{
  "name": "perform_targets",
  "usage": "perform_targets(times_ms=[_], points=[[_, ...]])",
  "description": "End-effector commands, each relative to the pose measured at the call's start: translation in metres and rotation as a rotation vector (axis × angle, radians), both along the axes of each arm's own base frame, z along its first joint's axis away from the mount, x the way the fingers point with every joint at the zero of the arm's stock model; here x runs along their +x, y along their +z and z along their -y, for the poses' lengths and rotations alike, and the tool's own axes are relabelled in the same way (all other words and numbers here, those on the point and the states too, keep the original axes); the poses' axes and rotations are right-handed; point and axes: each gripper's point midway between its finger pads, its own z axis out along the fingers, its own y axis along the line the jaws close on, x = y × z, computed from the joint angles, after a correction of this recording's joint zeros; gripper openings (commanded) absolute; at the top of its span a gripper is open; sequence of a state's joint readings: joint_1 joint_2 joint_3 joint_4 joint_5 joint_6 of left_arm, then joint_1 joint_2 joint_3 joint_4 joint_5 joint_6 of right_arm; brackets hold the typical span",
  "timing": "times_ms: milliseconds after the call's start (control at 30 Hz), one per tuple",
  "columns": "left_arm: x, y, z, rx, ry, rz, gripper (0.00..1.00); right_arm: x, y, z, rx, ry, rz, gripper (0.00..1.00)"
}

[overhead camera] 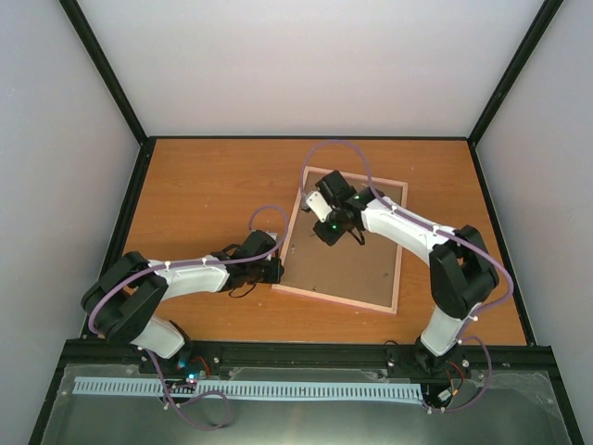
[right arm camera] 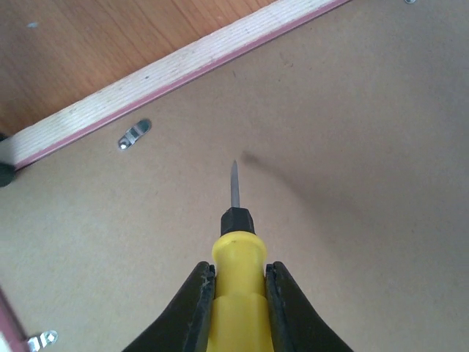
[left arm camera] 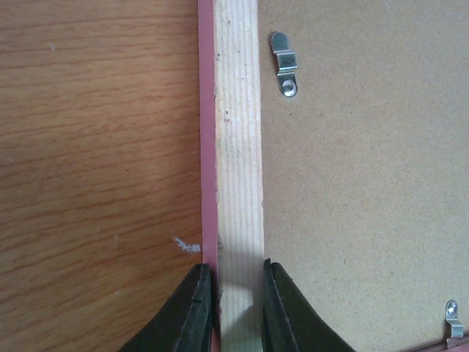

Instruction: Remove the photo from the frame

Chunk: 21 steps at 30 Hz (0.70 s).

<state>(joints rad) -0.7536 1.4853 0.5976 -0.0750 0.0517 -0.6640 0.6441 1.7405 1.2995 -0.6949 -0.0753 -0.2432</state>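
The pink frame [overhead camera: 334, 298] lies face down on the table, its pale wood rail [left arm camera: 238, 147] around the brown backing board [overhead camera: 345, 267]. The photo is hidden under that board. At the frame's near-left corner, my left gripper [overhead camera: 276, 271] is shut on the left rail, one finger on each side [left arm camera: 238, 293]. My right gripper [right arm camera: 239, 282] is shut on a yellow-handled screwdriver [right arm camera: 238, 308]. It hangs over the far-left part of the board [overhead camera: 326, 228]. The screwdriver's metal tip [right arm camera: 234, 183] points at the bare board, apart from the clips.
Small metal turn clips sit along the board's edge [left arm camera: 284, 64] [left arm camera: 454, 323] [right arm camera: 134, 134] [right arm camera: 42, 339]. The orange wooden table [overhead camera: 204, 195] is ringed by a black rail and grey walls. The left arm lies low along the near-left of the table.
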Motion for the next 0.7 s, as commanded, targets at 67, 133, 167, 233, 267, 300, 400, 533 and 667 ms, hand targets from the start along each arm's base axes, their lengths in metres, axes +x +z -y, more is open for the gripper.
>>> perform_targets(times_ms=[67,133,167,233,267,300,400,533,667], points=[[-0.006,0.006,0.001,-0.008,0.008,-0.042,0.05,-0.018,0.028,0.02,0.02,0.027,0.03,0.03],[0.001,0.015,0.005,-0.015,0.007,-0.017,0.09,-0.02,0.033,0.03,0.043,0.017,0.04,0.03],[0.0,0.015,0.002,0.006,0.006,-0.026,0.13,-0.02,0.036,0.035,0.059,0.011,0.043,0.03],[0.008,0.021,0.004,0.021,0.005,-0.009,0.28,-0.021,0.039,0.047,0.086,-0.006,0.05,0.03],[0.012,0.024,0.005,0.029,0.006,0.0,0.34,-0.022,0.041,0.053,0.102,-0.012,0.05,0.03],[0.018,0.026,0.005,0.039,0.01,0.007,0.41,-0.022,0.042,0.059,0.114,-0.024,0.053,0.03],[0.039,0.03,0.005,0.065,0.022,0.011,0.51,-0.023,0.043,0.075,0.151,-0.057,0.065,0.03],[0.075,0.036,0.006,0.062,0.035,0.009,0.54,-0.03,0.045,0.083,0.219,-0.064,0.094,0.03],[0.11,0.041,0.007,0.042,0.028,0.018,0.56,-0.034,0.053,0.085,0.258,-0.05,0.159,0.03]])
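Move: The left fingers are shut on the frame's left bar; the side clip beside that bar lies about 7 cm ahead, 2 cm to their right and level. From the left hand, the near-left corner is some 4 cm back and 1 cm left, the bottom clip 5 cm back and 9 cm right. The right hand holds the screwdriver above the backing board; from it the side clip is roughly 9 cm left, 3 cm back and 8 cm below. Left hand lets go of the bar, rising 8 cm forward towards the clip; right hand's screwdriver withdraws 9 cm rightward. ##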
